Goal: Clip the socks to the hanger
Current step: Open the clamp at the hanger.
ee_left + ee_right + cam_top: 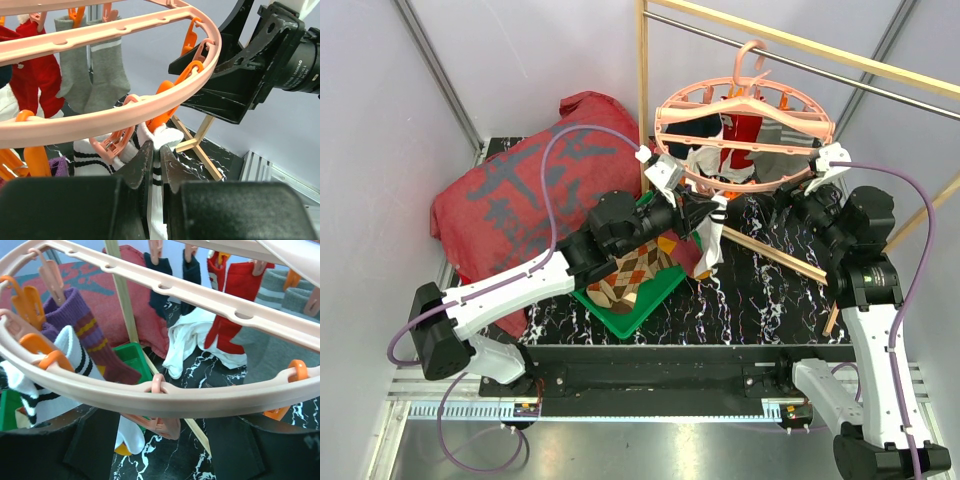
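Note:
The salmon-pink ring hanger [745, 120] hangs from the rail with several socks clipped to it: grey [90, 70], red [35, 80], navy [160, 285], white [190, 340] and purple-orange striped [85, 335]. My left gripper [157, 150] is shut on the cuff of a white sock with black stripes [167, 136]. It holds the cuff up just under an orange clip [167, 107] on the ring's front rim. My right gripper [162, 450] stands open under the rim [200, 400]. A pink clip [160, 422] dangles between its fingers, apart from both.
A green tray [640, 315] with a brown argyle sock [638, 270] sits below the left arm. A big red cloth [530, 190] lies at the back left. Wooden posts [642, 80] and a floor slat [780, 255] of the rail frame stand close to both grippers.

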{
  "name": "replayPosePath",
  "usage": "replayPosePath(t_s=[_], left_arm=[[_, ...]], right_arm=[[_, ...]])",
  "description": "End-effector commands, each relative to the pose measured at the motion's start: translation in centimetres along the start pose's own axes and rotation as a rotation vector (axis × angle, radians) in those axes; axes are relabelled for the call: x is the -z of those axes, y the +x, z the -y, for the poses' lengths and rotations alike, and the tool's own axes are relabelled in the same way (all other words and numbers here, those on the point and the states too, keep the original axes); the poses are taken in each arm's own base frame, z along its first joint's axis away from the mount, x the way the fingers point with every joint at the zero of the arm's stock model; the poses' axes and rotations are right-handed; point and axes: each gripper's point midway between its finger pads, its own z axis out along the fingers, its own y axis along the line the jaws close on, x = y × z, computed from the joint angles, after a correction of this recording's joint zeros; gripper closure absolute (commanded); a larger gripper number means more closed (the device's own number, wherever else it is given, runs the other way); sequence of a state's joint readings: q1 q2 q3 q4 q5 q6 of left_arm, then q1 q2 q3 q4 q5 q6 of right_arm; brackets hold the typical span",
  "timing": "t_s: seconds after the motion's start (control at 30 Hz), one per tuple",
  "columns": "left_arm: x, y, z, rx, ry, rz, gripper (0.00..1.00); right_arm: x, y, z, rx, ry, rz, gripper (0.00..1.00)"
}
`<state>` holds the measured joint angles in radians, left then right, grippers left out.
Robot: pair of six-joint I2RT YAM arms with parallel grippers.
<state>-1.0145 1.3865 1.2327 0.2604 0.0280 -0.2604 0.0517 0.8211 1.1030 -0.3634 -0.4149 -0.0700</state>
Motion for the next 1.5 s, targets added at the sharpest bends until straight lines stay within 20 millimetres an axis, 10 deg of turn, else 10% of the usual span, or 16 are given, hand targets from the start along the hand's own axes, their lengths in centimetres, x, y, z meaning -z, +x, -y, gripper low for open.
replayPosePath(t_s=[0.0, 0.43, 1.13, 1.47], left_arm=[[0.9, -2.4, 0.6, -0.001, 0.023, 0.065, 0.91], [0.2, -1.7, 0.9, 0.014, 0.044, 0.035, 0.91], [-4.5, -0.2, 3.0, 0.017, 0.176, -0.051, 0.78], [-2.9, -2.4, 3.6, -0.018, 0.188, -0.029, 0.5]], right_arm=[[0.8, -4.0, -1.5, 0.032, -0.064, 0.112, 0.29], [1.9, -5.2, -1.7, 0.03, -0.046, 0.15, 0.38], [4.3, -1.6, -0.6, -0.264, 0.127, 0.122, 0.84], [4.1, 0.8, 0.7, -0.436, 0.23, 0.092, 0.96]])
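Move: The right hand's open fingers sit at the empty pink clamp, its middle roughly 2 cm ahead, 1 cm left and level. The orange clip at the striped white sock is some 7 cm left of the right hand, neither ahead nor back; another orange clip lies 5 cm ahead and 6 cm right, all level. From the left hand, still gripping that sock, the clamp is about 9 cm right, 3 cm ahead and 3 cm higher. Right hand backs about 4 cm, rolling, pinching the pink clamp's handles; left shifts 5.5 cm right, releasing the sock. ##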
